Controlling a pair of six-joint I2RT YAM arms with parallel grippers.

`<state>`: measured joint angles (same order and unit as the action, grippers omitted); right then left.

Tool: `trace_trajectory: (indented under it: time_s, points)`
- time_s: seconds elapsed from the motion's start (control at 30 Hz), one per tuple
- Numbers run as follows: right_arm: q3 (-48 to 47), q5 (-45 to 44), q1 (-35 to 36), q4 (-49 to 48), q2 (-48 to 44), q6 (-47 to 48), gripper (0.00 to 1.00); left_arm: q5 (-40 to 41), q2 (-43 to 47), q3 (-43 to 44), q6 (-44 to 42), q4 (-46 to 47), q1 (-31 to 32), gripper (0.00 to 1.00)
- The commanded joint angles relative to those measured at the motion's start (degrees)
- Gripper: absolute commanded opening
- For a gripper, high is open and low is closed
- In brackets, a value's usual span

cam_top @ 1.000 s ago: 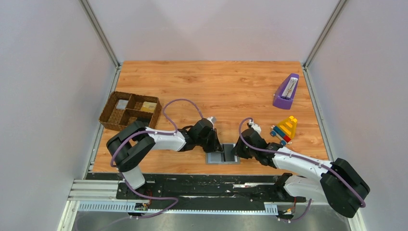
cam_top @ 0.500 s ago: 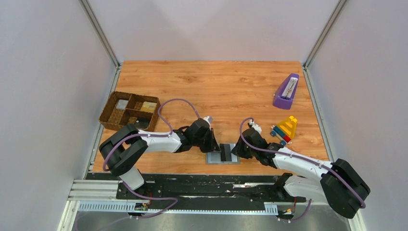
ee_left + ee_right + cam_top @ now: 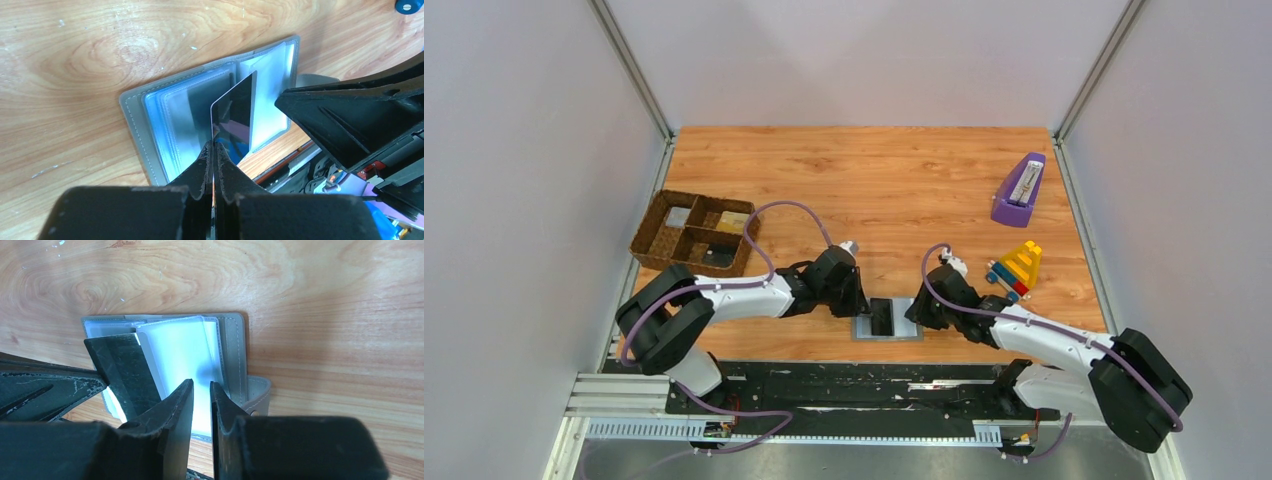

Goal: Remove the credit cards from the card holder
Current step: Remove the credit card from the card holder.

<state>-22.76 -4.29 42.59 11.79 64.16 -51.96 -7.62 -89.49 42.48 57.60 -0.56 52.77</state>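
Observation:
The card holder (image 3: 906, 322) lies open near the table's front edge, grey outside with pale blue clear pockets (image 3: 175, 120) inside. My left gripper (image 3: 214, 145) is shut on the lower corner of a dark credit card (image 3: 235, 117), which stands on edge over the holder's middle. From above, the card (image 3: 882, 317) shows as a black slab over the holder's left half. My right gripper (image 3: 201, 385) is narrowly open and holds nothing. Its tips sit on the holder's right pocket panel (image 3: 185, 350), next to the snap tab (image 3: 257, 395).
A brown woven divided tray (image 3: 694, 232) with flat cards in its compartments stands at the left. On the right are a purple wedge-shaped object (image 3: 1020, 190) and a stacked coloured toy (image 3: 1016, 267). The black rail (image 3: 824, 385) runs just beyond the table's near edge.
My left gripper has drawn back to the left with the dark card, which now shows a broader face from above. The right gripper and the holder have stayed put.

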Motion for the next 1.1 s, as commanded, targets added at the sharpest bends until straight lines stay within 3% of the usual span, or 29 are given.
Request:
trace_trajectory:
  time_s: [0.0, 0.37, 0.63, 0.77, 0.9, 1.07]
  points:
    - [-1.24, -1.23, -0.35, 2.84, 1.23, 1.81, 0.2, 2.73, 3.48, -0.26, -1.48, -2.22, -0.45, 0.0]
    - [-7.93, 1.23, -0.29, 8.24, -3.99, 4.34, 0.25, 2.48, 7.26, -0.71, -3.01, -3.93, -1.58, 0.0]
    - [-8.58, 10.18, -0.25, -0.35, -1.36, 8.68, 0.3, 0.87, 7.85, -0.63, -3.45, -3.58, -2.12, 0.0]
    - [-8.4, 13.48, 0.12, -3.95, -0.29, 12.98, 0.42, 0.34, 8.32, -0.26, -3.16, -3.97, -2.52, 0.0]
    - [-7.74, 11.08, 2.78, -6.34, -2.18, 18.93, 0.48, -0.49, 7.52, 1.4, -3.21, -5.62, -2.64, 0.0]
    - [-8.62, -0.64, 12.78, -5.15, -2.06, 21.59, 0.58, -1.11, 7.02, 2.09, -2.26, -5.75, -2.6, 0.0]
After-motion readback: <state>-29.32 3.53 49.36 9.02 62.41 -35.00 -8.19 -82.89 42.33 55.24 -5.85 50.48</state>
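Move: The black card is already pinched at its left edge by the left gripper: its middle is some 3 cm right, 1 cm back and 1 cm below the left hand, and about 6 cm left, level fore and aft and 1 cm above the right hand. The card holder's middle lies below, 4 cm right and 2 cm back of the left hand. The yellow toy stands roughly 23 cm right and 11 cm ahead of the right hand. Keep the left gripper shut on the black card and raise it about 2.5 cm while easing it some 2 cm left, away from the clear sleeve. Let the right fingertips come free of the sleeve, lift them and swing about 6 cm left over the holder towards the card, turning some 25 degrees counter-clockwise and opening to about half. ##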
